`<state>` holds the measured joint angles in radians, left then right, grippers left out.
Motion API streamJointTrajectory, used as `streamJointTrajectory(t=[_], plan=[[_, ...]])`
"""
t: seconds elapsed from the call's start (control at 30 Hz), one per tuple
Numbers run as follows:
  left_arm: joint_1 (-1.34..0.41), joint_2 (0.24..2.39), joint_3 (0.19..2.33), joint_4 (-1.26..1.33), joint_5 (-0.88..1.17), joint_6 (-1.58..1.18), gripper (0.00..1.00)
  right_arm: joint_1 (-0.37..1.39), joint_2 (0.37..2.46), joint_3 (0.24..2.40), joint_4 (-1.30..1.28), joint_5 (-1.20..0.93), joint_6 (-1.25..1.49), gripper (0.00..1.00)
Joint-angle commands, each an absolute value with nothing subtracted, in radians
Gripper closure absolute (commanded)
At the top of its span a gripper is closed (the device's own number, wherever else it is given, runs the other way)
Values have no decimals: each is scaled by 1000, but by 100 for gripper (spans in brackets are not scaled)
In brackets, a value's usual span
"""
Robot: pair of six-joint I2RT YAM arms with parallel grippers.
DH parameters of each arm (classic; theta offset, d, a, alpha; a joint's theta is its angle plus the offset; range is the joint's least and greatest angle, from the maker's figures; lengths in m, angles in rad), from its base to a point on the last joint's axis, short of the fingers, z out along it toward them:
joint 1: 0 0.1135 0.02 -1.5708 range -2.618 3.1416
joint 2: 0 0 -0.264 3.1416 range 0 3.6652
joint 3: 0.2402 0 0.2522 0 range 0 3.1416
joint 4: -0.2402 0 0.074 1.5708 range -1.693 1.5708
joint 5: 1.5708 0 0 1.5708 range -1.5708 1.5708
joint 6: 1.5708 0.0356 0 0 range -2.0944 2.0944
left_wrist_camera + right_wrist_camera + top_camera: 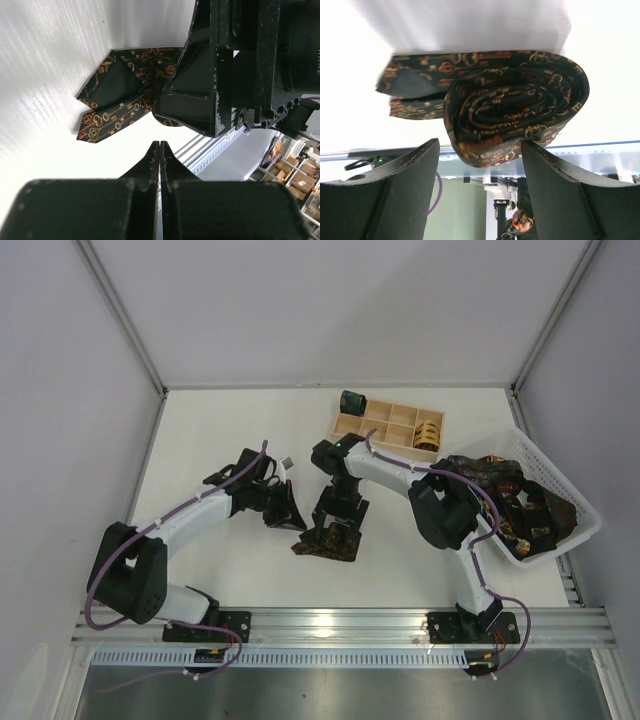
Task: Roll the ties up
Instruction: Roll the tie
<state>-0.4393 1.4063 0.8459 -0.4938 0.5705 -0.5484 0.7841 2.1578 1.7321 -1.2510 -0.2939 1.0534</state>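
A dark tie with a gold-orange key pattern [325, 543] lies on the white table, partly rolled into a coil [515, 110] with its flat pointed end [412, 85] trailing beside it. My right gripper [480, 150] stands open over the coil; its right finger [555, 175] touches the roll and the left finger is apart from it. My left gripper [160, 145] is shut on nothing, just left of the tie [122, 95]. More ties [500, 495] are heaped in the basket. A tan-gold coil [430, 432] and a dark green coil [351, 400] sit at the tray.
The pale wooden compartment tray [390, 425] stands at the back centre. A white mesh basket [565, 490] sits at the right edge. The right gripper's body [225, 65] looms close to my left fingers. The metal rail [340, 625] runs along the near edge.
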Motion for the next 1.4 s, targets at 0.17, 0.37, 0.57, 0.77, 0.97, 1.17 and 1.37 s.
streamJointTrajectory(t=[0.17,0.37,0.57,0.77,0.97,1.17,1.37], plan=[[-419,1365,905,-518,577,-541,100,778,2108,1795,-1252,-310,1052,27],[-419,1385,911,-520,611,-548,99,755,2030,1819,-1206,-296,1016,27],[-420,1416,940,-648,549,-534,100,680,1927,1821,-1172,-261,870,25],[-487,1376,894,-710,393,-607,99,621,1934,1769,-984,-319,669,38],[-652,1342,881,-749,192,-842,100,626,2015,1795,-799,-256,467,82],[-810,1397,929,-843,-93,-1118,100,641,2128,1809,-793,-206,287,100],[-894,1517,948,-832,-123,-1330,99,646,2157,1756,-784,-160,230,100]])
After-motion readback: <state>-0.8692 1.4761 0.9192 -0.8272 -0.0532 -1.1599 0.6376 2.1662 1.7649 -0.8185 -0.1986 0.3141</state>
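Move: Just below the right hand's wide-open fingers lies the rolled part of the tie, its middle about 2 cm back, 2 cm right and 3 cm down. The tie's loose end reaches out some 5 cm left and 3 cm back of that hand; the wooden box stands roughly 34 cm ahead and 12 cm right. From the left hand, shut and raised, the loose end is about 4 cm back, 1 cm right and 6 cm down, with the roll about 3 cm back and 9 cm right. Pulling up and off the roll, the right hand arcs about 14 cm forward, rising some 10 cm midway and sinking back to its first height, closing fully as it swings its fingertips forward and turns counter-clockwise. The left hand, still shut, hovers, then goes some 6 cm back and 5 cm down beside the loose end, its slanting fingers turning to point nearly straight down. ##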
